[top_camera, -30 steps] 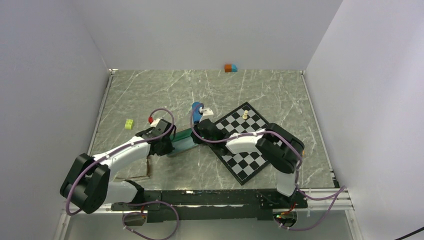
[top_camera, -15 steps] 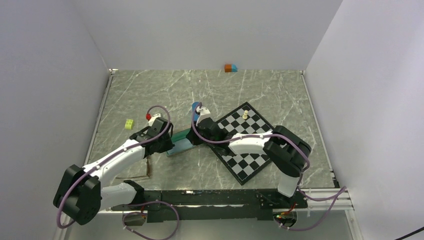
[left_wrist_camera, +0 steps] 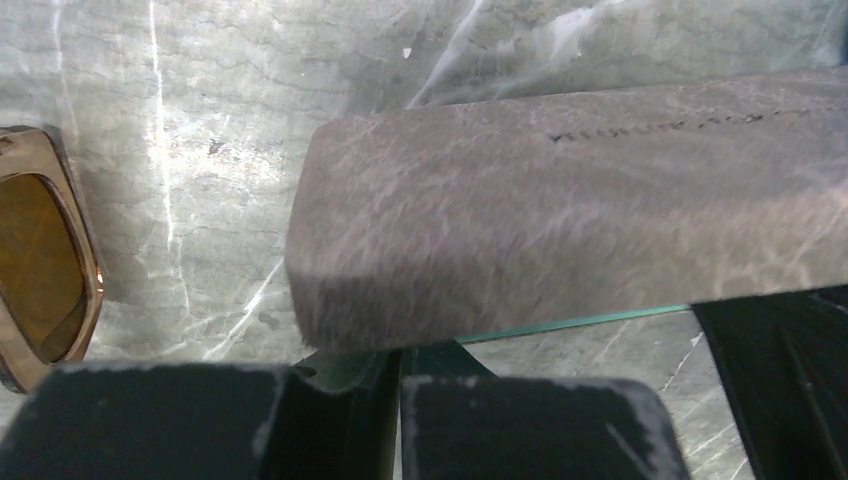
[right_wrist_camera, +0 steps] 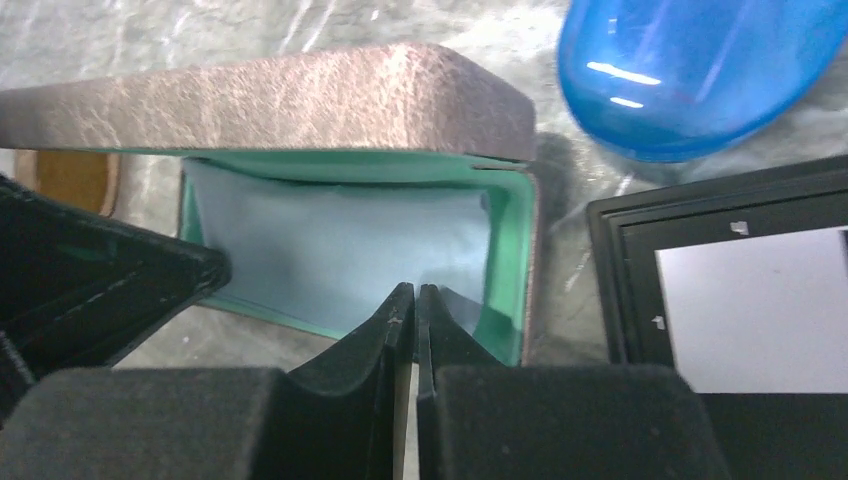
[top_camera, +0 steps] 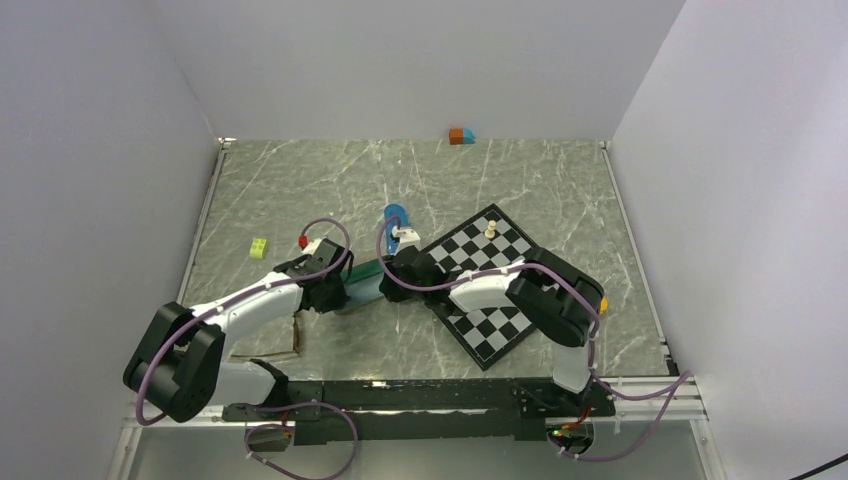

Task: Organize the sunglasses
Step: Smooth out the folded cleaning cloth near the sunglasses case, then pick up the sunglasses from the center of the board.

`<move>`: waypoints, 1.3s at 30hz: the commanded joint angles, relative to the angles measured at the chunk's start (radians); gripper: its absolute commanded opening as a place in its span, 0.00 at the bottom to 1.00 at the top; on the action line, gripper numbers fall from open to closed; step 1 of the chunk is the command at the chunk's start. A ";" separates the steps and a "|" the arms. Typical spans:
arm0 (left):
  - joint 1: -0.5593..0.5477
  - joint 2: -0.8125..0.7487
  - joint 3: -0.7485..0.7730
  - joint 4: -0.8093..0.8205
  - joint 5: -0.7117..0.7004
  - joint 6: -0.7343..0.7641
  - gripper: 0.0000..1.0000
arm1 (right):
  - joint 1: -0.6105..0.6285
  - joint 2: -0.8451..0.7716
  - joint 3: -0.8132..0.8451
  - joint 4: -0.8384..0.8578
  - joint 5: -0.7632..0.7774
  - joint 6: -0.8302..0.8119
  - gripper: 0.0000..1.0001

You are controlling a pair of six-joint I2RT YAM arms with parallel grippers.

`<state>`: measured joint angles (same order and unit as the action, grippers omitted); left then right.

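A brown-framed pair of sunglasses (left_wrist_camera: 40, 260) with amber lenses lies on the marble left of an open case; from above its frame (top_camera: 296, 338) shows near the left arm. The case has a brown textured lid (left_wrist_camera: 600, 200) raised over a green tray (right_wrist_camera: 505, 250) that holds a light-blue cloth (right_wrist_camera: 330, 250). My left gripper (left_wrist_camera: 400, 365) is shut, its tips tucked under the lid's front edge at the tray's left end. My right gripper (right_wrist_camera: 408, 292) is shut with its tips against the cloth; whether cloth is pinched does not show.
A blue capsule-shaped case (right_wrist_camera: 700, 70) lies just beyond the open case. A chessboard (top_camera: 500, 300) with a pale piece (top_camera: 490, 230) lies to the right, its black edge (right_wrist_camera: 610, 280) beside the tray. A yellow-green block (top_camera: 259, 248) and orange-blue blocks (top_camera: 461, 136) sit farther off.
My right gripper's jaws have closed and it has shifted slightly left and nearer over the case. The left arm swung out a little and came back.
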<state>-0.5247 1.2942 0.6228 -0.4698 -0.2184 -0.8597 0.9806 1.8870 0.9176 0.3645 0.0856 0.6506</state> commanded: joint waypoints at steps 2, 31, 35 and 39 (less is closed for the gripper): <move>0.005 -0.018 0.003 -0.027 -0.053 -0.020 0.08 | -0.009 -0.021 0.026 -0.093 0.124 -0.041 0.11; 0.073 -0.340 0.429 -0.263 -0.125 0.156 0.99 | -0.269 -1.084 -0.354 -0.384 0.648 -0.102 1.00; 0.184 -0.301 0.421 -0.244 -0.075 0.143 0.99 | -0.376 -1.134 -0.361 -0.457 0.670 -0.124 1.00; 0.321 -0.271 0.393 -0.227 0.014 0.120 0.99 | -0.495 -1.161 -0.381 -0.508 0.673 -0.086 1.00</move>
<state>-0.3111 1.0107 1.0203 -0.7025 -0.2695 -0.7044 0.5705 0.7559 0.5583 -0.0628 0.7197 0.5354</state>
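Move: The cloth lies flat in the open sunglasses case between my hands, its middle about 5 cm right and 2 cm ahead of my left hand, some 4 cm left of my right and 1 cm ahead, just under both fingertips. The sunglasses are roughly 18 cm left of my left hand and 7 cm back. From my right hand, the blue case is about 15 cm ahead and 4 cm right, and the chessboard's middle 26 cm right and 1 cm ahead. I draw my right fingertips a short 2 cm to the right and slightly forward along the cloth while my left stays almost put, then lift both hands away. The left rises about 20 cm, then drifts forward and left; the right climbs as high and sweeps some 33 cm right over the chessboard, turning about 50 degrees clockwise. Both grippers tip up and open wide. ##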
